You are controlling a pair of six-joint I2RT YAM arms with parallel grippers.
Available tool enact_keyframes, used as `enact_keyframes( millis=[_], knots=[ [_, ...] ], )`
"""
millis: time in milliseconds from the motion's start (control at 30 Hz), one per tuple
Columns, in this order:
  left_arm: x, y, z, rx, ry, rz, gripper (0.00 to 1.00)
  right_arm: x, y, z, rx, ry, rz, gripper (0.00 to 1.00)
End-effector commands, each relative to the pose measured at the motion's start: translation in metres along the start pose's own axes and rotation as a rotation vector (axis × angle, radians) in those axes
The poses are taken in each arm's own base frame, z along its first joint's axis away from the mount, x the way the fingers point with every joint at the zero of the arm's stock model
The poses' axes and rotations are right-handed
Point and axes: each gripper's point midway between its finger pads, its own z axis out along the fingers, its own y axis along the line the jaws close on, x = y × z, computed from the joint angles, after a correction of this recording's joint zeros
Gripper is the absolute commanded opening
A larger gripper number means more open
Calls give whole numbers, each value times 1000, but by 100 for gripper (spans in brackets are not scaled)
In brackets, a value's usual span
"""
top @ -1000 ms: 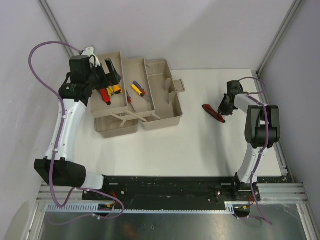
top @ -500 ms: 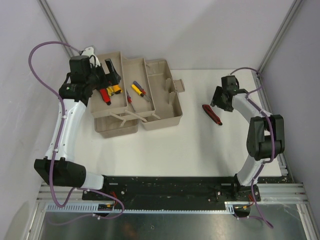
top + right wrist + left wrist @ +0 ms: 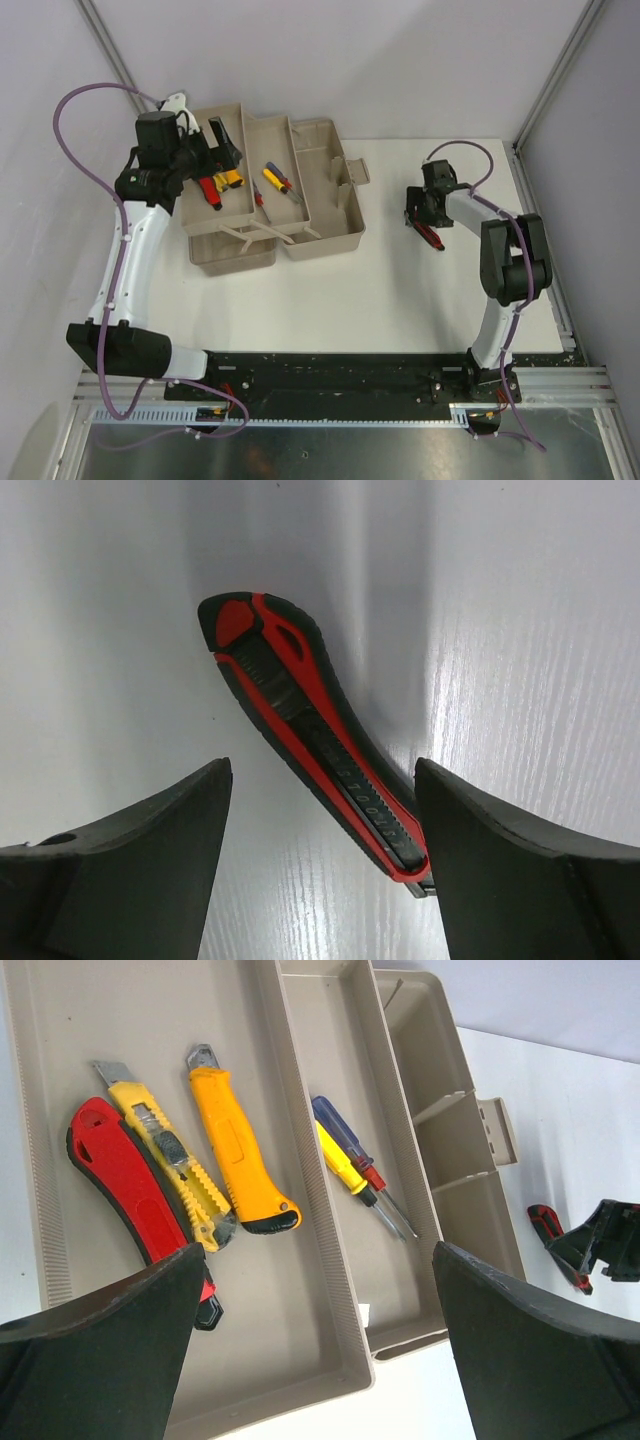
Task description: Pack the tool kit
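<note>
The beige toolbox stands open at the back left, its trays spread. In the left wrist view the left tray holds a red cutter, a thin yellow cutter and a thicker yellow cutter. The middle tray holds small screwdrivers. My left gripper hangs open and empty above the left tray. A red-and-black cutter lies flat on the white table at the right. My right gripper is open just above it, a finger on each side of its blade end, not gripping.
The toolbox's right compartment has dividers and looks bare. The white table runs between the box and the right arm. Frame posts stand at the back corners. The table's right edge is close behind the right arm.
My right gripper has swung left, from beside the red-and-black cutter to directly over it. The left arm and the tools in the trays have not moved.
</note>
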Motion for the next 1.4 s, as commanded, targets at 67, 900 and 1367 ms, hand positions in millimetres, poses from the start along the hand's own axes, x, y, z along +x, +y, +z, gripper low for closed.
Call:
enact_keyframes(
  millis=[67, 900, 1367],
  knots=[
    [-20, -15, -20, 60, -66, 21, 100, -5, 12, 11, -72, -7, -54, 74],
    [18, -105, -45, 447, 37, 38, 99, -73, 115, -147, -625, -222, 134, 10],
    [48, -251, -90, 878, -24, 73, 99, -108, 206, -378, -1287, -496, 170, 12]
  ],
)
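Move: The last red-black knife lies just under the right hand: about 1 cm ahead, 2 cm left and 3 cm down. The tool box latch stands some 13 cm ahead and 17 cm left of that hand, the box's right-hand bin 11 cm ahead and 25 cm left, both near its height. From the left hand, the knife is roughly 5 cm ahead, 43 cm right and 32 cm below; the screwdrivers are 10 cm ahead, 9 cm right and 21 cm below. The red-black knife is pinched as the right hand sinks a couple of centimetres and closes on it, then lifted some 30 cm while going left towards the box and slightly back, the hand's left side rolling up strongly. The left hand, still open and empty, swings right and partly back to meet it, turning clockwise about 40 degrees. ##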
